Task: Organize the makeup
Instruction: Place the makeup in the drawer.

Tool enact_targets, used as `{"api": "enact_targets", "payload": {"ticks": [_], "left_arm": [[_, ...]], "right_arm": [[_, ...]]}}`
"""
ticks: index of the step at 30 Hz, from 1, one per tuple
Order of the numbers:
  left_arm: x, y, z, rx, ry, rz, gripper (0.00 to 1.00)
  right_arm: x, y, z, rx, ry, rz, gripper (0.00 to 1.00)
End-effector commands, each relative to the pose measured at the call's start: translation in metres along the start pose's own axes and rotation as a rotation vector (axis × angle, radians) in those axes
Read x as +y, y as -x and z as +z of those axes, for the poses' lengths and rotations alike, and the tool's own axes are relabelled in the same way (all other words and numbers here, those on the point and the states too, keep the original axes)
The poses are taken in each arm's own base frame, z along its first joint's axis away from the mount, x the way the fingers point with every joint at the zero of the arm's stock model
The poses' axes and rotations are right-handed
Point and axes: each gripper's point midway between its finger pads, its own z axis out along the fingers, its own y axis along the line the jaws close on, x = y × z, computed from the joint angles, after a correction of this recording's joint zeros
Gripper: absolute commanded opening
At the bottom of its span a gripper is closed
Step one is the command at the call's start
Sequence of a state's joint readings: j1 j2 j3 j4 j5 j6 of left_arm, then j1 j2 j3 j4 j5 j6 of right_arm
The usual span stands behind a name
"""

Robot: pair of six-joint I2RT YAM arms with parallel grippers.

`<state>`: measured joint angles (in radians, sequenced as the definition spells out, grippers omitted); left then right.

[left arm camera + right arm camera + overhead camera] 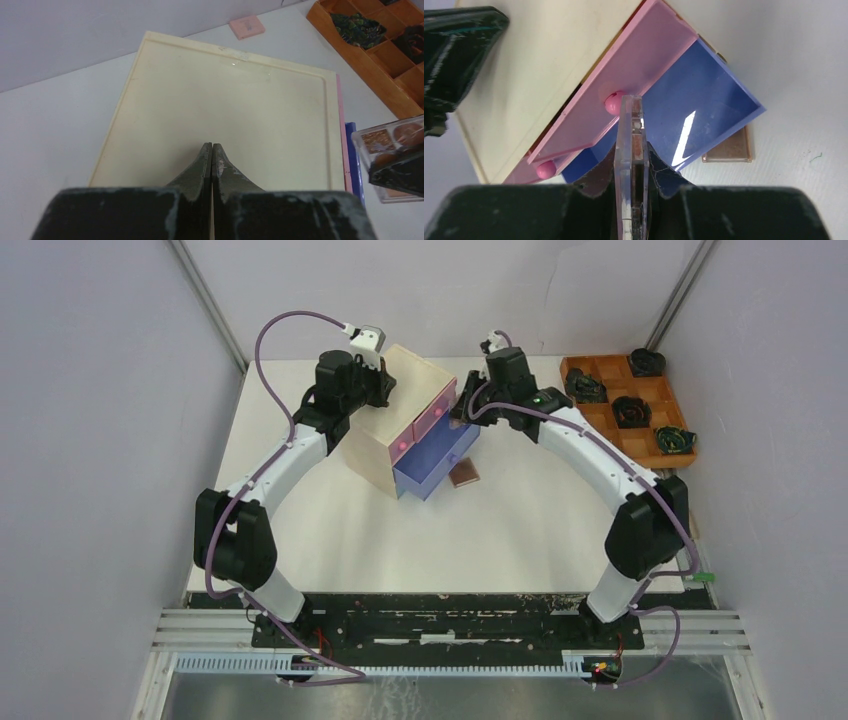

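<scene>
My right gripper (631, 150) is shut on a clear-cased brown palette (630, 120), held on edge over the pulled-out blue drawer (704, 105) of the pale wooden chest (385, 435). The held palette (392, 155) also shows at the right of the left wrist view. A second brown palette (729, 147) lies flat on the table by the blue drawer's corner. A pink pad (246, 26) lies on the table beyond the chest. My left gripper (212, 146) is shut and empty, hovering just above the chest's flat top (225, 95).
The chest's pink drawers (624, 85) with round knobs sit above the blue one. An orange-brown wooden grid tray (630, 405) with dark coiled objects stands at the back right. Grey walls close in both sides.
</scene>
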<state>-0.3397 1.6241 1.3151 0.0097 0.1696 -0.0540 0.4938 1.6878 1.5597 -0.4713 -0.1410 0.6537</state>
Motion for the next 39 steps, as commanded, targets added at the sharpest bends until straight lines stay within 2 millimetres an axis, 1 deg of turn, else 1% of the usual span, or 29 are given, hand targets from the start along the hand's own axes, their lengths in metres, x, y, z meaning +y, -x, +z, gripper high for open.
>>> {"api": "enact_targets", "payload": {"ticks": [1,4,8,9,11,12,14,15,16,19,21,24,26,27,28,30,31,32,34,35,37,39], "left_arm": [[0.005,-0.156,-0.03,0.526,0.019,-0.057,0.03],[0.006,-0.155,-0.03,0.524,0.021,-0.056,0.03],[0.007,-0.155,-0.03,0.525,0.024,-0.055,0.03],[0.006,-0.155,-0.03,0.525,0.023,-0.054,0.03],[0.006,-0.155,-0.03,0.525,0.023,-0.054,0.03],[0.006,-0.155,-0.03,0.525,0.024,-0.053,0.03],[0.007,-0.156,-0.03,0.528,0.027,-0.052,0.03],[0.007,-0.156,-0.031,0.528,0.028,-0.052,0.03],[0.007,-0.156,-0.03,0.53,0.028,-0.052,0.03],[0.007,-0.156,-0.031,0.53,0.028,-0.051,0.03],[0.007,-0.156,-0.031,0.53,0.027,-0.051,0.03],[0.007,-0.156,-0.03,0.53,0.025,-0.053,0.03],[0.006,-0.156,-0.03,0.529,0.023,-0.053,0.03],[0.007,-0.155,-0.03,0.528,0.024,-0.053,0.03],[0.007,-0.155,-0.03,0.528,0.024,-0.053,0.03],[0.007,-0.156,-0.03,0.53,0.025,-0.053,0.03],[0.007,-0.156,-0.03,0.53,0.025,-0.053,0.03],[0.007,-0.156,-0.03,0.531,0.027,-0.052,0.03],[0.008,-0.157,-0.03,0.531,0.03,-0.05,0.03],[0.007,-0.157,-0.029,0.532,0.028,-0.052,0.03],[0.007,-0.156,-0.028,0.53,0.025,-0.056,0.03],[0.006,-0.157,-0.027,0.53,0.021,-0.061,0.03]], "right_arm": [[0.013,0.01,0.018,-0.052,0.0,-0.006,0.01],[0.007,0.0,0.029,-0.027,-0.023,0.002,0.01],[0.0,-0.005,0.035,-0.01,-0.059,-0.003,0.02],[-0.001,-0.006,0.036,-0.006,-0.063,-0.009,0.07],[-0.001,-0.007,0.037,0.006,-0.068,-0.024,0.31],[-0.001,-0.007,0.037,0.01,-0.072,-0.035,0.4],[-0.001,-0.005,0.037,0.014,-0.079,-0.053,0.47],[-0.002,-0.005,0.036,0.016,-0.084,-0.057,0.51],[-0.001,-0.005,0.036,0.016,-0.084,-0.063,0.53],[0.001,-0.003,0.032,0.013,-0.075,-0.087,0.54],[0.006,0.0,0.024,0.001,-0.063,-0.117,0.54],[0.014,0.009,0.003,-0.045,-0.072,-0.187,0.54],[0.016,0.015,-0.017,-0.082,-0.095,-0.234,0.56],[0.018,0.019,-0.032,-0.109,-0.102,-0.263,0.58],[0.016,0.019,-0.044,-0.127,-0.115,-0.284,0.59],[0.005,0.015,-0.064,-0.146,-0.155,-0.321,0.63],[-0.009,0.004,-0.069,-0.129,-0.19,-0.338,0.67],[-0.02,-0.004,-0.077,-0.125,-0.217,-0.354,0.74],[-0.043,-0.024,-0.086,-0.11,-0.256,-0.38,0.93],[-0.055,-0.037,-0.087,-0.101,-0.272,-0.388,0.99],[-0.073,-0.062,-0.083,-0.08,-0.272,-0.396,1.0],[-0.09,-0.085,-0.072,-0.045,-0.284,-0.391,1.0]]}}
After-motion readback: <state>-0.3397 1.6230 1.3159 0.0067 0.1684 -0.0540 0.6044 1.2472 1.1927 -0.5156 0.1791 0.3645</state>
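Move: Below the right hand, which still holds the makeup palette on edge, the open blue drawer has its middle roughly 12 cm down, about 3 cm left and level fore-and-aft. The pink drawer's knob is some 5 cm ahead, 4 cm left and 6 cm down; the small brown palette lies on the table about 2 cm back, 6 cm right, 23 cm down. From the left hand, the blue drawer is some 5 cm back, 11 cm right and 13 cm down. Lowering the palette about 5 cm into the open blue drawer with a slight shift left, the right hand pauses there, opens to about half and lets go. It then pulls out and away, some 10 cm back and 9 cm right, arching up and dipping again while the fingers spread wide and tilt up, the hand's left side dropping. ##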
